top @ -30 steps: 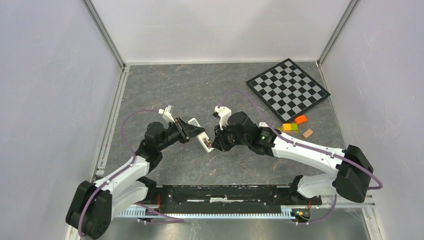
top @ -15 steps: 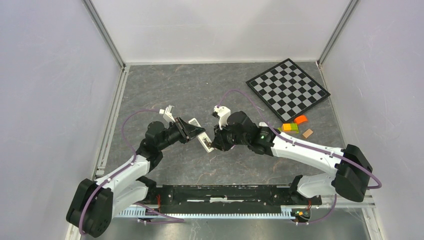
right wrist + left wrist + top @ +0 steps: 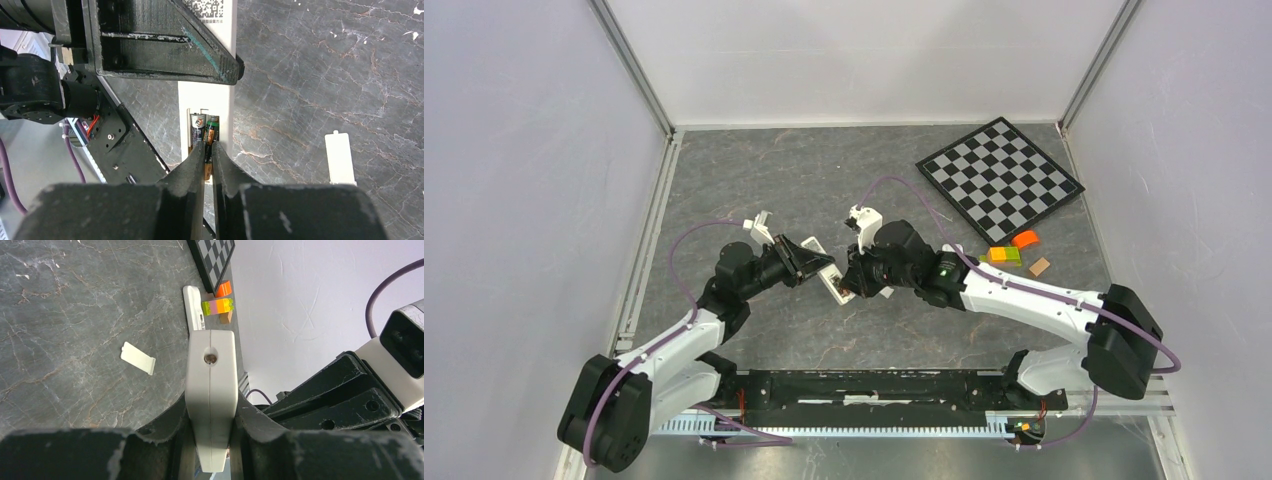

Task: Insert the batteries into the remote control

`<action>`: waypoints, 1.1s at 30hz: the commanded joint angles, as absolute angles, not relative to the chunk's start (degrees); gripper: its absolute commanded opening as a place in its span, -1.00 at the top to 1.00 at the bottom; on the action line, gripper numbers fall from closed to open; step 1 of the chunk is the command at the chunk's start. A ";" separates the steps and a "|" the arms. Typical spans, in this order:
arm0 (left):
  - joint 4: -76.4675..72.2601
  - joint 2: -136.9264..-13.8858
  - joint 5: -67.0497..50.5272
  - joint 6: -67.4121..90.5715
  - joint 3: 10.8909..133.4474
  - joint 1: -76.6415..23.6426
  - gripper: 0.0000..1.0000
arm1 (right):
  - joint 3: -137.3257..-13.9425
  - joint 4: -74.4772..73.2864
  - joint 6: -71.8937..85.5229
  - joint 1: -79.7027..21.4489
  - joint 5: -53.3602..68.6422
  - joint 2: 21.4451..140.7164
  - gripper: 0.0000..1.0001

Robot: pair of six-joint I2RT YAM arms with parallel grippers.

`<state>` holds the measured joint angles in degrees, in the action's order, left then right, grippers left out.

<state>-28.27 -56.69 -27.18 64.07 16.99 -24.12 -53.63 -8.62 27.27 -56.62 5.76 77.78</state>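
Note:
My left gripper is shut on the white remote control, holding it above the table with its end pointing at the right arm. In the top view the left gripper and right gripper meet at the remote. The right wrist view shows the remote's open compartment with two batteries lying side by side. One battery lies on the left. The other battery, green and black, lies at the fingertips of my right gripper, which is shut.
The small white cover piece lies flat on the stone table, also seen as the cover. A chessboard lies at the back right. Coloured blocks and a slim white object lie beside it.
The right gripper's jaws have shut, and the right arm has edged slightly left toward the remote. The left arm keeps its hold unchanged.

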 commanded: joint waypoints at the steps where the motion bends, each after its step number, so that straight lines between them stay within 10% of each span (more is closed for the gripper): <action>1: -33.71 -55.98 -29.80 69.04 19.38 -24.12 0.96 | -55.04 -5.83 28.68 -56.58 3.64 78.85 0.75; 7: -33.24 -55.37 -29.41 69.89 19.34 -24.09 0.96 | -55.20 -5.12 29.97 -56.51 2.15 76.72 0.60; 23: -36.84 -53.73 -26.76 79.62 19.36 -24.04 0.96 | -42.35 6.27 43.12 -54.57 -1.72 59.68 -0.54; 33: -48.83 -54.74 -24.50 96.15 19.80 -24.20 0.96 | -32.87 27.67 54.41 -54.67 1.80 55.82 -0.75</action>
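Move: The right fingertips are already at the green-topped battery in the open compartment, its middle almost at the hand point and barely 1 cm below. The battery cover lies on the table some 8 cm to that hand's right, 2 cm back and 14 cm below; the other remote is about 25 cm right, 5 cm ahead, also 14 cm down. From the left hand, which still grips the remote, that battery is roughly 6 cm back, 4 cm right and 1 cm below. Upward and then off to its right, the right hand comes free of the battery after a slight further nudge forward and left, rising about 6 cm and drawing 4 cm right as its fingers open wide, tip up some 30 degrees and swing clockwise. The left hand keeps its grip and lifts the remote 7 to 8 cm, increasingly fast, tipping its fingers up. ##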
